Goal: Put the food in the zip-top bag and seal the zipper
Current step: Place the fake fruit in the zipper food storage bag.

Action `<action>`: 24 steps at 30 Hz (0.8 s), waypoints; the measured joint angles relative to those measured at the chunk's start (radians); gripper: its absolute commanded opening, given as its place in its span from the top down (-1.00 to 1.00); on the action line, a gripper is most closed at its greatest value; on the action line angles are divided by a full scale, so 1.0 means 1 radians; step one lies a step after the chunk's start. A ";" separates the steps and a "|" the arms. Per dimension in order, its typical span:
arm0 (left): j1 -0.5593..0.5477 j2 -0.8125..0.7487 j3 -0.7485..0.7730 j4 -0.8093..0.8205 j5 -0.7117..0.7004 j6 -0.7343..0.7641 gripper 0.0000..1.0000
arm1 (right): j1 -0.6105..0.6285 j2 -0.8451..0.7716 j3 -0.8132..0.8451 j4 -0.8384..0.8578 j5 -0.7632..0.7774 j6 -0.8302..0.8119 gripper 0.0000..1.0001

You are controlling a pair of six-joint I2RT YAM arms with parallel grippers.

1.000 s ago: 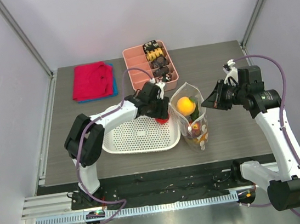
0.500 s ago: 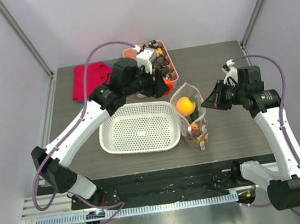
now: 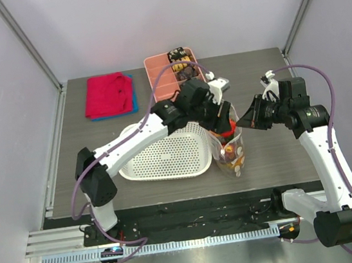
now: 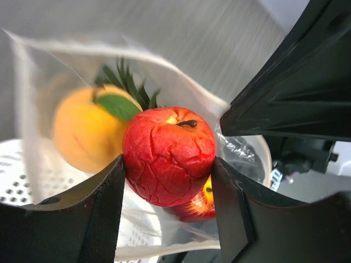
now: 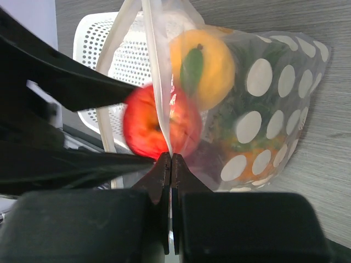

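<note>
The zip-top bag [image 3: 232,155], clear with white dots, stands upright just right of the white basket. My left gripper [image 4: 169,164] is shut on the small bright red apple [image 4: 169,155] and holds it over the bag's open mouth [image 4: 181,90]. Inside the bag lie the orange peach [image 4: 82,131], the pineapple's green leaves [image 4: 127,82] and a darker red apple [image 4: 198,204]. My right gripper [image 5: 171,159] is shut on the zipper strip [image 5: 157,76] at the bag's mouth edge. Through the bag wall the right wrist view shows the peach [image 5: 204,60] and pineapple [image 5: 249,150].
The white perforated basket [image 3: 159,154] sits left of the bag. A pink divided tray [image 3: 164,80] with dark snack pieces stands at the back. A red cloth [image 3: 106,95] on a blue one lies at the back left.
My left arm lifted the bright red apple from the basket's right edge, swung past the pink tray, and now holds it over the bag's mouth. The right arm has not moved.
</note>
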State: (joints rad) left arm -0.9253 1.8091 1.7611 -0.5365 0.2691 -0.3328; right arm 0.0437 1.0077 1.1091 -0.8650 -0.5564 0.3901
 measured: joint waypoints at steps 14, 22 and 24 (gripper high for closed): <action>-0.049 0.085 -0.008 -0.088 -0.021 0.006 -0.65 | 0.000 -0.014 0.000 -0.010 -0.013 -0.024 0.97; -0.048 0.066 0.002 -0.158 -0.031 0.074 -0.99 | 0.000 -0.014 0.000 -0.012 -0.025 -0.045 0.98; -0.048 0.034 0.002 -0.164 -0.029 0.101 -0.99 | 0.000 -0.013 0.000 -0.012 -0.031 -0.049 0.97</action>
State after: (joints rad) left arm -0.9733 1.8435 1.7630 -0.7010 0.2405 -0.2321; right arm 0.0437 0.9943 1.1091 -0.8772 -0.5873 0.3408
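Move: Between the left hand's fingers is the red fruit, meant for the gap in the open bag, about 7 cm below and 2 cm to the right. From this hand, the yellow-orange fruit sits about 4 cm ahead, 1 cm left and 7 cm down; the dark red fruit is some 4 cm back, 3 cm right and 12 cm down. From the right hand, pinching the bag's rim, the gap is roughly 1 cm ahead, 3 cm left and 7 cm below. Lowering the still-gripped red fruit into the bag's mouth, the left hand sinks about 6 cm and eases 2 cm back, its fingers tipping some 10 degrees further down. They spread wide and let go of the fruit, then the hand starts back up by 2 cm, drifting slightly left. The right hand stays put and keeps pinching the rim. ##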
